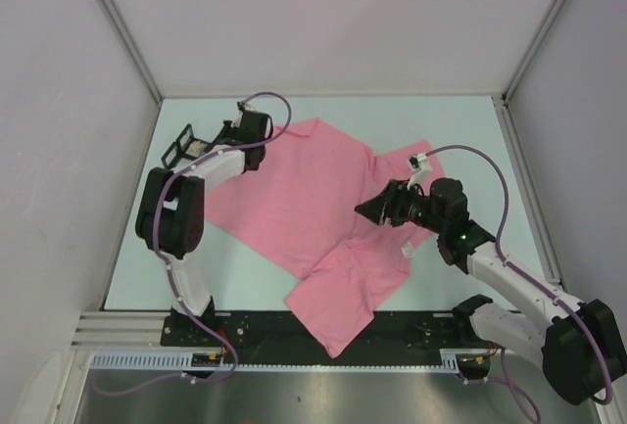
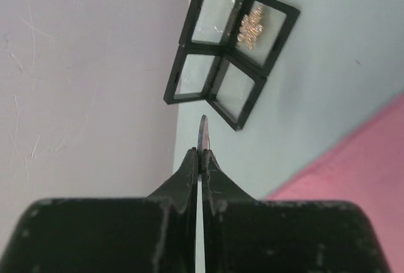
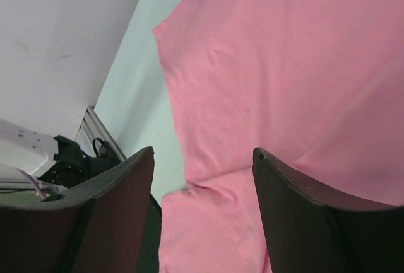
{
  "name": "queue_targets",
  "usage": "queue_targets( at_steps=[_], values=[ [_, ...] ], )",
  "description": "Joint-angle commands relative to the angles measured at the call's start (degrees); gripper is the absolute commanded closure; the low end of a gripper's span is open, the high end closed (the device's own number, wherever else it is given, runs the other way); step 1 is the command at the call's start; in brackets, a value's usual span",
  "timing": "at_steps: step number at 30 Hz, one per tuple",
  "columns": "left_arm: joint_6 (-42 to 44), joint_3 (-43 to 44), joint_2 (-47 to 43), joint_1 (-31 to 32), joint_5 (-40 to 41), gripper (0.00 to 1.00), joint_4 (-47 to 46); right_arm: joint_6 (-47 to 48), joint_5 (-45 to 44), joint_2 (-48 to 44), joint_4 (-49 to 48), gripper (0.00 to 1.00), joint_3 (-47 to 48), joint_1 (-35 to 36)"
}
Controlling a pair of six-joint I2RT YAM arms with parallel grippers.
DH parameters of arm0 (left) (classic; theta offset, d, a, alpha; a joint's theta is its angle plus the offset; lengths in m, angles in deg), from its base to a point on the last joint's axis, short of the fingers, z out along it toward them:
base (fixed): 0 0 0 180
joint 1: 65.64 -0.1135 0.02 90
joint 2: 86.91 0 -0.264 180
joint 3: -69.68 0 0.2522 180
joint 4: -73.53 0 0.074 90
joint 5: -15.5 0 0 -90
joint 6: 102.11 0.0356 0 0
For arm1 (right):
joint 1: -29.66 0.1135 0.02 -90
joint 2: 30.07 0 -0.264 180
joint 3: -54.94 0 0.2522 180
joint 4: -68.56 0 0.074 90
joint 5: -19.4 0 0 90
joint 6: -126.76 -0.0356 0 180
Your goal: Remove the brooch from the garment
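Note:
The garment (image 1: 304, 189) is a pink T-shirt spread over the table's middle, with a small white label (image 1: 405, 251). A gold beaded brooch (image 2: 251, 26) lies in one clear window of the black hinged display frames standing open (image 2: 219, 63) at the far left. My left gripper (image 2: 202, 154) hovers just short of those frames, shut on a thin flat metal piece (image 2: 203, 135) seen edge-on; what it is I cannot tell. My right gripper (image 3: 203, 153) hangs open above the garment (image 3: 284, 65) near its right side, nothing between its fingers.
White walls close in the table on the left, back and right. The frames (image 1: 179, 146) sit by the left wall, beside the garment's far corner (image 2: 366, 178). A black rail with cable tracks runs along the near edge (image 1: 313, 331).

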Motion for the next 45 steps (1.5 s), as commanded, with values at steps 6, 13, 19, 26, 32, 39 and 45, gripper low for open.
queue_targets(
  at_steps=[6, 13, 19, 26, 32, 39, 45],
  values=[
    [11.74, 6.17, 12.16, -6.25, 4.79, 1.00, -17.07, 1.60, -0.40, -0.37, -4.14, 0.32, 0.39, 2.39],
    [14.03, 5.91, 14.81, -10.04, 5.32, 1.00, -19.45, 1.78, -0.58, 1.47, -3.78, 0.32, 0.56, 1.95],
    [14.29, 5.30, 16.04, -12.76, 3.82, 0.99, -19.44, 0.99, -0.05, 2.71, -4.66, 0.32, 0.65, 0.90],
    [13.07, 6.96, 17.89, -13.82, 2.77, 1.00, -17.87, 0.03, 0.74, 3.06, -4.93, 0.32, 0.65, 0.02],
    [12.54, 8.02, 19.47, -13.73, 2.42, 1.00, -16.63, -0.06, 0.91, 3.23, -4.84, 0.32, 0.74, -0.42],
    [12.98, 8.55, 20.70, -13.82, 2.94, 1.00, -16.46, -0.06, 1.09, 3.32, -4.84, 0.32, 0.74, -0.51],
    [13.68, 8.64, 21.75, -13.82, 3.38, 1.00, -16.72, -0.06, 1.09, 3.50, -5.01, 0.32, 0.74, -0.42]
  ],
)
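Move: The open black case's empty compartment lies about 5 cm ahead of the left hand, 11 cm to its left and 13 cm below. The compartment with the gold brooch is 6 cm farther out and 4 cm to the right of the empty one. The garment's middle is some 30 cm to the hand's right and 12 cm back. From the right hand, the empty compartment is roughly 24 cm ahead and 48 cm left, 17 cm lower. The round brooch, still pinched edge-on in the left fingertips, is carried to the case's empty compartment: first forward, left and down together, then mostly left, about 11 cm in all, and finally slowly down, having sunk some 8 cm overall. The wrist turns about 10 degrees counter-clockwise with a slight roll; the fingers keep their hold. ##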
